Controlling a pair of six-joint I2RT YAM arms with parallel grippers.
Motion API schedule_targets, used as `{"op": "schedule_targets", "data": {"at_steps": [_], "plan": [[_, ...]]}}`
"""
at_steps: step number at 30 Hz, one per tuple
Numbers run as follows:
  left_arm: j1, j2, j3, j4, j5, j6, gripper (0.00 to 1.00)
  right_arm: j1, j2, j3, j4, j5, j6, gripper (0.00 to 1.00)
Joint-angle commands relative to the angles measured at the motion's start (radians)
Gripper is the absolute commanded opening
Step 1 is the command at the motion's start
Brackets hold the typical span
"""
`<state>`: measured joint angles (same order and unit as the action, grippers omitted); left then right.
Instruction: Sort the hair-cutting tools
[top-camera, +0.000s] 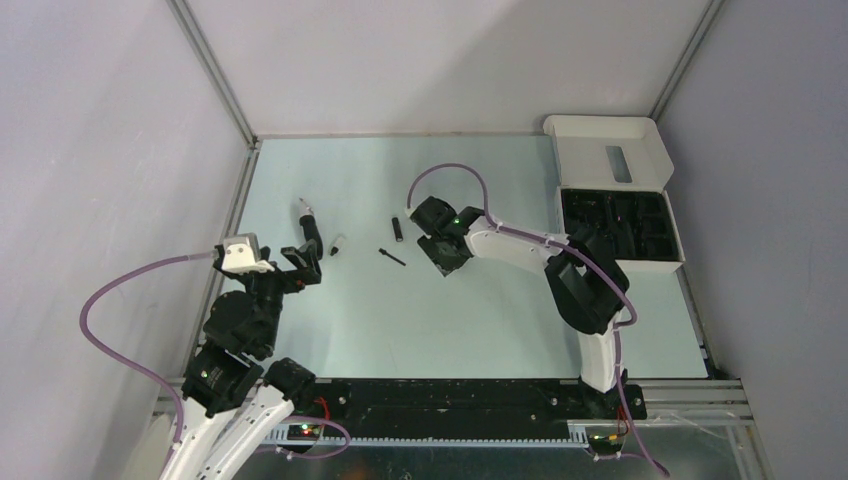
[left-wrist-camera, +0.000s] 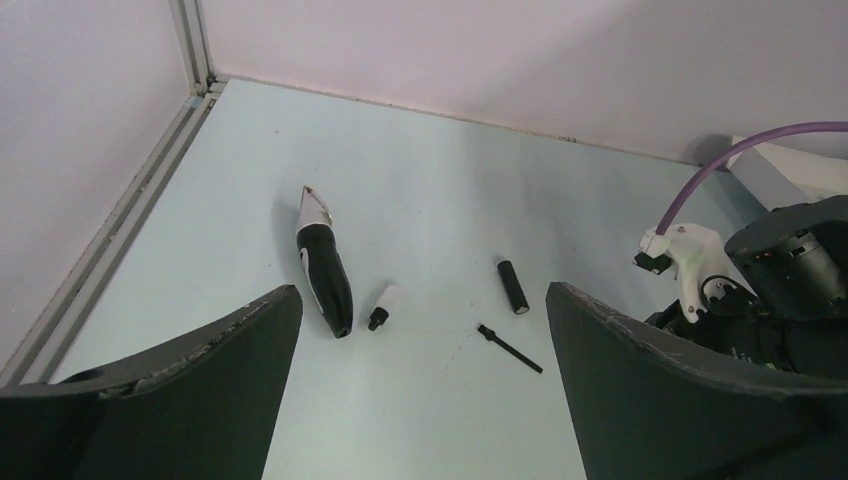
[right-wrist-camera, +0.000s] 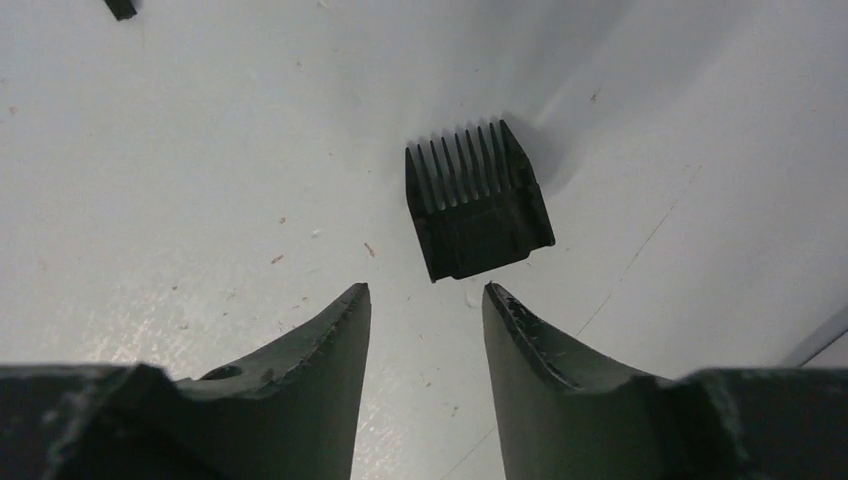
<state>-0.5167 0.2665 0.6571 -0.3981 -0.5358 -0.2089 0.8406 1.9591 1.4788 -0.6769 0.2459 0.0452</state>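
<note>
The hair-cutting tools lie loose on the pale table. The tapered trimmer body (top-camera: 310, 228) (left-wrist-camera: 322, 265) with its silver tip lies at the left. Beside it are a small black-and-white piece (left-wrist-camera: 382, 305), a short cylinder (left-wrist-camera: 512, 287) and a thin stick (left-wrist-camera: 510, 348). My left gripper (left-wrist-camera: 422, 290) (top-camera: 300, 265) is wide open high above the table, holding nothing. The squarish comb attachment (right-wrist-camera: 477, 200) lies flat just past my right gripper (right-wrist-camera: 425, 288) (top-camera: 440, 255). Its jaws stand apart with nothing between them, and in the top view it hides the comb.
A white box (top-camera: 672, 262) with a black moulded insert and raised lid (top-camera: 605, 150) stands at the right edge of the table. Metal frame rails (top-camera: 232, 215) and walls close in the table. The right arm's wrist (left-wrist-camera: 790, 265) sits at the right of the left wrist view.
</note>
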Motion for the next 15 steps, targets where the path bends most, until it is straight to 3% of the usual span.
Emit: {"op": "schedule_targets", "data": {"at_steps": [1,15], "plan": [[0.006,0.012,0.013,0.033,0.018,0.018,1.0,-0.008,0.023,0.004,0.039,-0.017,-0.033,0.47],[0.009,0.017,0.008,0.045,0.062,0.03,1.0,-0.03,0.079,-0.015,0.098,-0.036,-0.043,0.2]]}}
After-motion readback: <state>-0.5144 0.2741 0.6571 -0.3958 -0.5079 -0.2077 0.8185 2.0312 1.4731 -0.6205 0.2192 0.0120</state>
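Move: Just ahead of the right hand lies the black comb guard, about 3 cm forward, 1 cm to its right and 4 cm below. The black brush lies some 10 cm to that hand's left and 1 cm forward; the short black cylinder is about 9 cm left and 7 cm ahead, both roughly 4 cm lower. From the idle left hand the comb guard is about 13 cm ahead, 28 cm to the right and 27 cm down. Sinking about 3 cm and easing 1 cm forward, the right hand brings its steeply down-pointing fingers onto the comb guard's near-left side. The half-open fingers close to roughly a quarter open as they go down, and end with the tips astride the guard's side wall; the wrist hardly turns. ##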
